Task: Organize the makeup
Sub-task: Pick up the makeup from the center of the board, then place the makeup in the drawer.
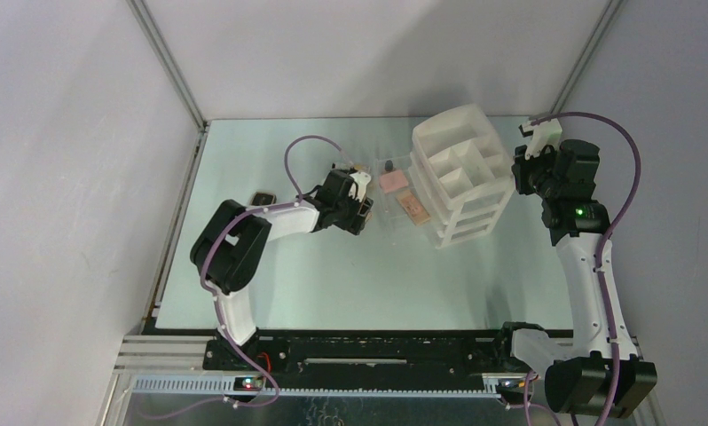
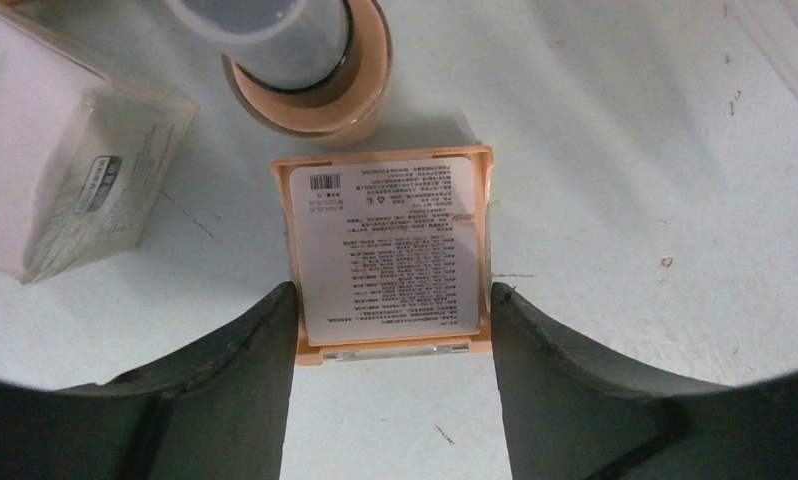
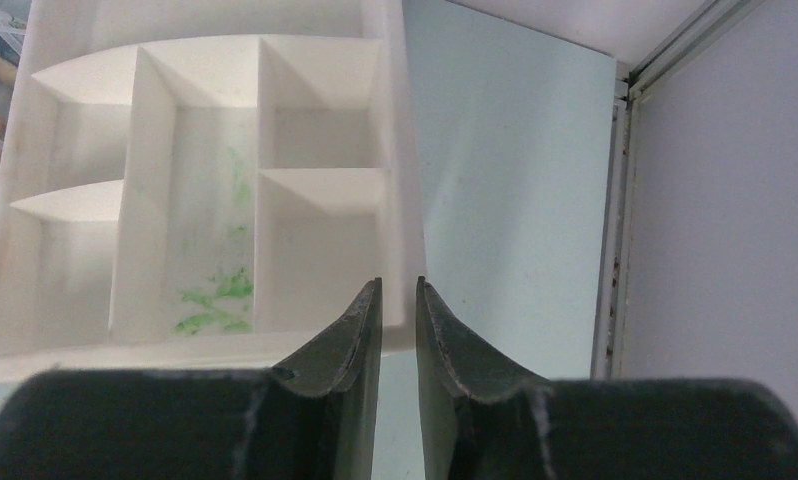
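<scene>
In the left wrist view a flat beige palette (image 2: 390,255) lies label-up on the table. My left gripper (image 2: 393,300) is closed on its near end, one finger against each side edge. Just beyond it stand a beige bottle with a frosted clear cap (image 2: 315,60) and a small white box (image 2: 65,150). In the top view the left gripper (image 1: 361,209) is beside a clear drawer holding a pink and a tan palette. My right gripper (image 3: 399,285) pinches the near right wall of the white organizer (image 3: 215,180). A black compact (image 1: 263,196) lies far left.
The white organizer (image 1: 461,173) stands tilted at the back right, its top compartments bare apart from green smears (image 3: 215,295). The clear drawer (image 1: 379,206) juts out from it toward the left arm. The enclosure's right wall and rail (image 3: 620,200) run close behind the right gripper.
</scene>
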Tool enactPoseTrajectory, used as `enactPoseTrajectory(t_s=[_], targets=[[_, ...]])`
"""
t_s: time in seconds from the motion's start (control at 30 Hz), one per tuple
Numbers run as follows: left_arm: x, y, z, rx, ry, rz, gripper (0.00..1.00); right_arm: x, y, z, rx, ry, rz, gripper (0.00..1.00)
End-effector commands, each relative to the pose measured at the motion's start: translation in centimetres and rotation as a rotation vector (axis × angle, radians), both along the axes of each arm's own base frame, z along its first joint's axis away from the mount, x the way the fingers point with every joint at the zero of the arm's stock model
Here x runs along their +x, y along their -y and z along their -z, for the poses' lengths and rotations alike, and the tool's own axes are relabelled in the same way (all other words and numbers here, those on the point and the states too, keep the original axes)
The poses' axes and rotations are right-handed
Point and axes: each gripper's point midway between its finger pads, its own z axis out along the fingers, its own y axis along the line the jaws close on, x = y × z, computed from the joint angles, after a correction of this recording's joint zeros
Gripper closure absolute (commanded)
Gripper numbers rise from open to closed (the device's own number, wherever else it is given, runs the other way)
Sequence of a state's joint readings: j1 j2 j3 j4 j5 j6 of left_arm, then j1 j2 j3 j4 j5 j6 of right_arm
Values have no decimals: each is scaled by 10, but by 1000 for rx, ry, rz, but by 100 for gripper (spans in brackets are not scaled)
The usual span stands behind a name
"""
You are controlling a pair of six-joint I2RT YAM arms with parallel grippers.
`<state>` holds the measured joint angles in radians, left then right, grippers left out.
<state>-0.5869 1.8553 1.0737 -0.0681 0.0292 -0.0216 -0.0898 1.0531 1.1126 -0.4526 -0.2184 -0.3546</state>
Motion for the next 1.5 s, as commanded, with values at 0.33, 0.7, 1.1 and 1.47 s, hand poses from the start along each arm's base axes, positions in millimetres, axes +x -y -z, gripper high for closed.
enactPoseTrajectory(t_s=[0.33,0.7,1.1,1.47], targets=[[-55,-28,-64,43,61,219,53,0,1,-8,-23,36,-1,75],[-81,-23,-150,25,174,391,55,-2,-1,-11,-17,44,-10,75],[-54,66,-204,-6,219,517,54,-3,-4,-10,-8,39,-23,74],[-27,123,-170,-38,118,525,53,-5,-6,-12,-4,44,-32,75]])
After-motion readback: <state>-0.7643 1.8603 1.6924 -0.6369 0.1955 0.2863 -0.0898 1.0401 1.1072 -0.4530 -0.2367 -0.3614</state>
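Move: Right of the left hand, which already pinches the square compact at table level, the open clear drawer is centred about 12 cm away and 4 cm farther out, a couple of cm higher. In the drawer the pink palette lies roughly 14 cm right and 2 ahead, the pink box 8 right and 9 ahead. A foundation bottle stands some 6 cm ahead and 1 right. For the idle right hand, the drawer is about 26 cm left, 5 ahead and 24 below. Lifting the pinched compact clear, the left hand first draws back about 8 cm while rising, away from the bottle, then swings right some 13 cm and partly forward again, climbing to nearly 20 cm before sinking about 4 cm towards the near part of the open drawer. The wrist turns clockwise nearly 30 degrees on the way; the fingers keep their hold. ##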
